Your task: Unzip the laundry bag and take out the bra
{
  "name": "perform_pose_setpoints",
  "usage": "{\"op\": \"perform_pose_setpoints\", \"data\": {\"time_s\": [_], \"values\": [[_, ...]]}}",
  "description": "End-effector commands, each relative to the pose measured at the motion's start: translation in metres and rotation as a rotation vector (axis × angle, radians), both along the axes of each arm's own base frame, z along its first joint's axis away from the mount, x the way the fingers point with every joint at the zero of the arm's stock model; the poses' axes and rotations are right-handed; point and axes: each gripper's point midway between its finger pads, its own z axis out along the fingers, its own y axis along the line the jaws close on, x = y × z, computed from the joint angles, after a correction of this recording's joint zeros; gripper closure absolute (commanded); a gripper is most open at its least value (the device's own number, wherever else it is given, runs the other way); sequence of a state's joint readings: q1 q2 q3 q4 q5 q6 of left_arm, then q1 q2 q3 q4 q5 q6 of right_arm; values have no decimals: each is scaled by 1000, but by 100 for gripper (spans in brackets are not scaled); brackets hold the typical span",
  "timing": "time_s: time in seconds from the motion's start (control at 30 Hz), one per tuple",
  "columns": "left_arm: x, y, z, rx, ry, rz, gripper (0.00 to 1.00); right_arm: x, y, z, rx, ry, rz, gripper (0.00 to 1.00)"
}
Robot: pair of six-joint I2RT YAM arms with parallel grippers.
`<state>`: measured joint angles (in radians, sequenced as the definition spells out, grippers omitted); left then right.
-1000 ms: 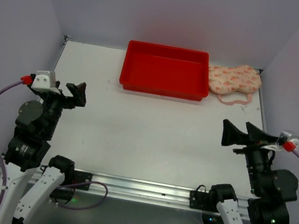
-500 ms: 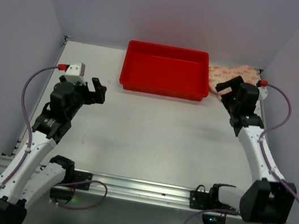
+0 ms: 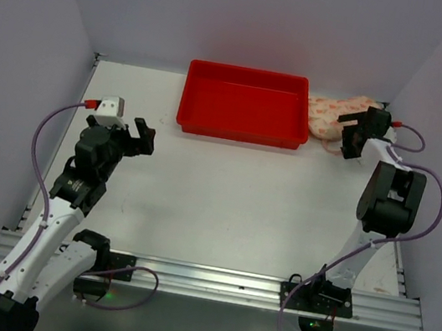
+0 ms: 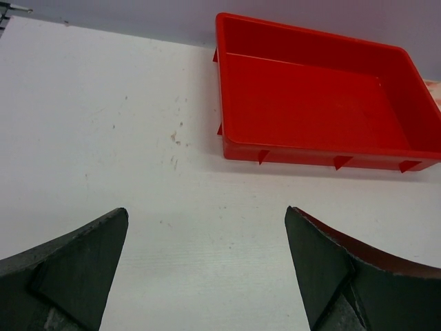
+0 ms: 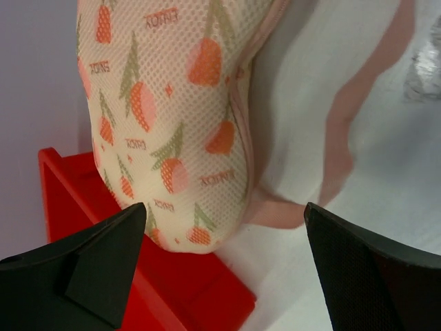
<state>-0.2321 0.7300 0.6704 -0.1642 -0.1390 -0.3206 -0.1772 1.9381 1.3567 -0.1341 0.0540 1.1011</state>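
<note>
The laundry bag (image 3: 329,116) is a cream mesh pouch with salmon tulip print, lying shut at the table's far right beside the red tray (image 3: 245,104). Close up, the laundry bag (image 5: 165,117) fills the upper left of the right wrist view, with its pink strap loop (image 5: 344,148) trailing on the table. My right gripper (image 3: 353,134) hovers open over the bag's right half, jaws wide and empty; in its own view the right gripper (image 5: 224,241) frames the bag's end. My left gripper (image 3: 144,136) is open above bare table left of the tray. The bra is hidden.
The red tray (image 4: 324,100) holds nothing and sits at the back middle, its right end touching the bag. Grey walls close in the table on the left, right and back. White table surface (image 4: 124,131) stretches between the arms.
The right arm has swung from the near right up to the far corner over the bag. The left arm has stretched forward and stays put since half a second ago.
</note>
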Motion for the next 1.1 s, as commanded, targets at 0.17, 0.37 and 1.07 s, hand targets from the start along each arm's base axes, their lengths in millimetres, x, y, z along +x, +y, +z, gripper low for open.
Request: {"op": "perform_pose_setpoints", "data": {"time_s": [0.17,0.37,1.07], "values": [[8,8,12,32,-61,30,0,75,17,25,85,-173,106,1],[8,10,10,37,-55,43,0,86,36,-15,210,-119,169,1],[7,11,9,36,-55,38,0,63,23,40,116,-270,105,100]]}}
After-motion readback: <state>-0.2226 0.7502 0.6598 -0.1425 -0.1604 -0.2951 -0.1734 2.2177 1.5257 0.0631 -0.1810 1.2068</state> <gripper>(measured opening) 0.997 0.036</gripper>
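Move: The right hand hangs open just short of the laundry bag, whose middle is about 12 cm ahead, 3 cm to the right and 5 cm below. The bag's pink strap lies roughly 2 cm ahead, 2 cm right and 8 cm down, and the red box's middle is some 11 cm ahead, 33 cm left and 6 cm down. From the left hand the bag is about 35 cm ahead, 63 cm right and 20 cm below. The right hand, open, reaches about 8 cm forward over the strap side of the laundry bag, then swings some 4 cm left and 4 cm down towards the near edge of the bag's box-side end, rolling about 15 degrees so that its left side rises. There the fingers close almost fully and pinch a fold of the printed mesh between their tips, and the hand starts to draw back by about 1 cm with the grip kept. ##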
